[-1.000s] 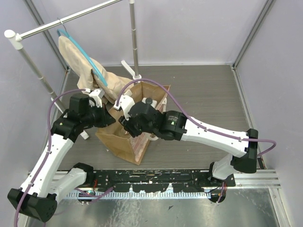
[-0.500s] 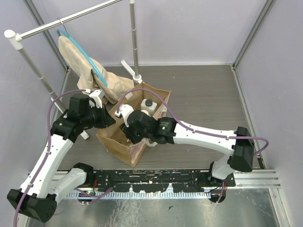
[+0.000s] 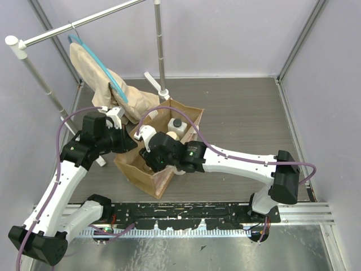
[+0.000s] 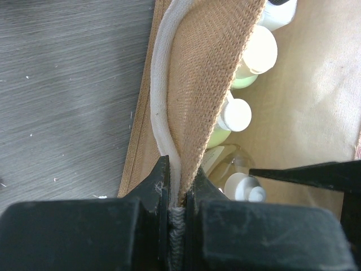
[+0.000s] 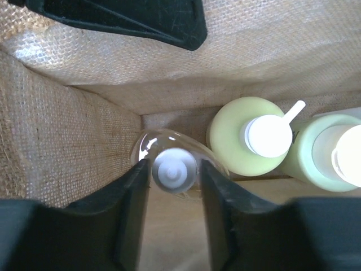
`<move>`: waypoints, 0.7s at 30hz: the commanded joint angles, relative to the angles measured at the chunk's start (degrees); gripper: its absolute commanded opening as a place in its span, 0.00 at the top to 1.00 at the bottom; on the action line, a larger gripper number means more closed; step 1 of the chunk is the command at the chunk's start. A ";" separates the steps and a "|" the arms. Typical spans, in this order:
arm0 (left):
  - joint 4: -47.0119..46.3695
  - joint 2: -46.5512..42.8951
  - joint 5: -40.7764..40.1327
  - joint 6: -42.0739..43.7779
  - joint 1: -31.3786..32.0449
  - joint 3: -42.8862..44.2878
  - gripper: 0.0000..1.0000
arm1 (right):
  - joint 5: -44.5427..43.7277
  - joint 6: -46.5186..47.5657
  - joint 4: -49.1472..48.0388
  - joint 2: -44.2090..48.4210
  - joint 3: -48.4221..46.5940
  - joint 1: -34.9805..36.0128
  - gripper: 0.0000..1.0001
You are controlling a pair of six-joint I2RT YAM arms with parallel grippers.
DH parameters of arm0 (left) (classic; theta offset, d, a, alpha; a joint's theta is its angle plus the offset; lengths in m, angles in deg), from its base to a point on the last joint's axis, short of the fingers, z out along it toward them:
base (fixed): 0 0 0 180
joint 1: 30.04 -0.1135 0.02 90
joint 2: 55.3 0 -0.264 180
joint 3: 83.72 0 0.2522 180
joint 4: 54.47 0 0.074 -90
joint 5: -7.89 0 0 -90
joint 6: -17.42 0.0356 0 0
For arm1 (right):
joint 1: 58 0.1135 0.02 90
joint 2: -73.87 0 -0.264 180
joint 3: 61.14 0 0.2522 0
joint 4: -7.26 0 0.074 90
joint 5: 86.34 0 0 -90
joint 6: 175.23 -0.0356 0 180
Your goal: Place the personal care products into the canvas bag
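Note:
The tan canvas bag [image 3: 148, 175] stands open mid-table. My left gripper [image 4: 179, 179] is shut on its cream strap [image 4: 161, 101] and rim, holding the mouth open [image 3: 128, 142]. My right gripper [image 5: 174, 171] reaches down inside the bag [image 3: 151, 160], shut on the squat clear bottle [image 5: 169, 140] by its white-capped neck, low in a corner. Two yellow-green bottles [image 5: 248, 144] [image 5: 321, 155] with white caps stand beside it inside. The white bottle with black cap [image 3: 176, 125] stands at the bag's far end.
A beige garment on a blue hanger [image 3: 107, 79] hangs from a metal rack [image 3: 159, 45] behind and left of the bag. The rack's white foot [image 3: 153, 81] sits near the bag's far corner. Walls enclose the table.
My right arm has pushed leftward and deeper into the bag with the clear bottle, uncovering more of the white bottle. The left gripper has held the rim still.

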 commanded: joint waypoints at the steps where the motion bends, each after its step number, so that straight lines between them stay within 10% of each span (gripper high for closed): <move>1: -1.60 -1.98 0.36 0.25 0.11 1.48 0.91 | -0.78 0.15 0.01 3.17 -4.26 0.03 0.36; 4: -1.43 -2.06 0.23 0.17 0.12 1.92 0.91 | -2.45 2.05 1.55 5.36 -5.90 0.03 0.01; 13: -0.90 -2.29 0.85 -0.23 0.11 4.33 0.89 | -2.94 7.44 4.72 6.27 -14.64 -8.54 0.00; 16: -0.88 -2.02 1.66 -0.45 0.11 6.38 0.53 | 1.82 8.11 4.78 6.22 -16.60 -14.44 0.00; 17: -0.88 -1.86 1.75 -0.45 0.11 7.13 0.13 | 2.80 8.30 5.10 6.05 -17.38 -16.17 0.00; 18: -0.76 -1.66 1.88 -0.45 0.12 7.99 0.00 | 3.45 8.75 5.52 5.76 -18.44 -17.77 0.00; 21: -0.12 -0.73 1.80 -0.28 0.18 10.29 0.02 | 4.21 10.10 7.72 4.67 -21.80 -21.87 0.00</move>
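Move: My right fingers still hold the clear bottle by its cap inside the bag, its middle about 6 cm below them. The pump bottle stands roughly 6 cm ahead and 3 cm right, the green jar 10 ahead and 7 right, the white bottle 15 ahead and 9 right, all some 6 cm down. My left hand holds the bag's rim and handle; from it the clear bottle is about 6 cm back, 7 right and 10 below. I spread my right fingers wide off the clear bottle's cap and lift them nearly straight up, then swing forward and rightward over the green jar towards the white bottle's end of the bag, about 13 cm up and 12 forward in all, turning some 15 degrees clockwise. Only near the end do my left fingers open, letting go of the rim and handle, and rise about 4 cm. ##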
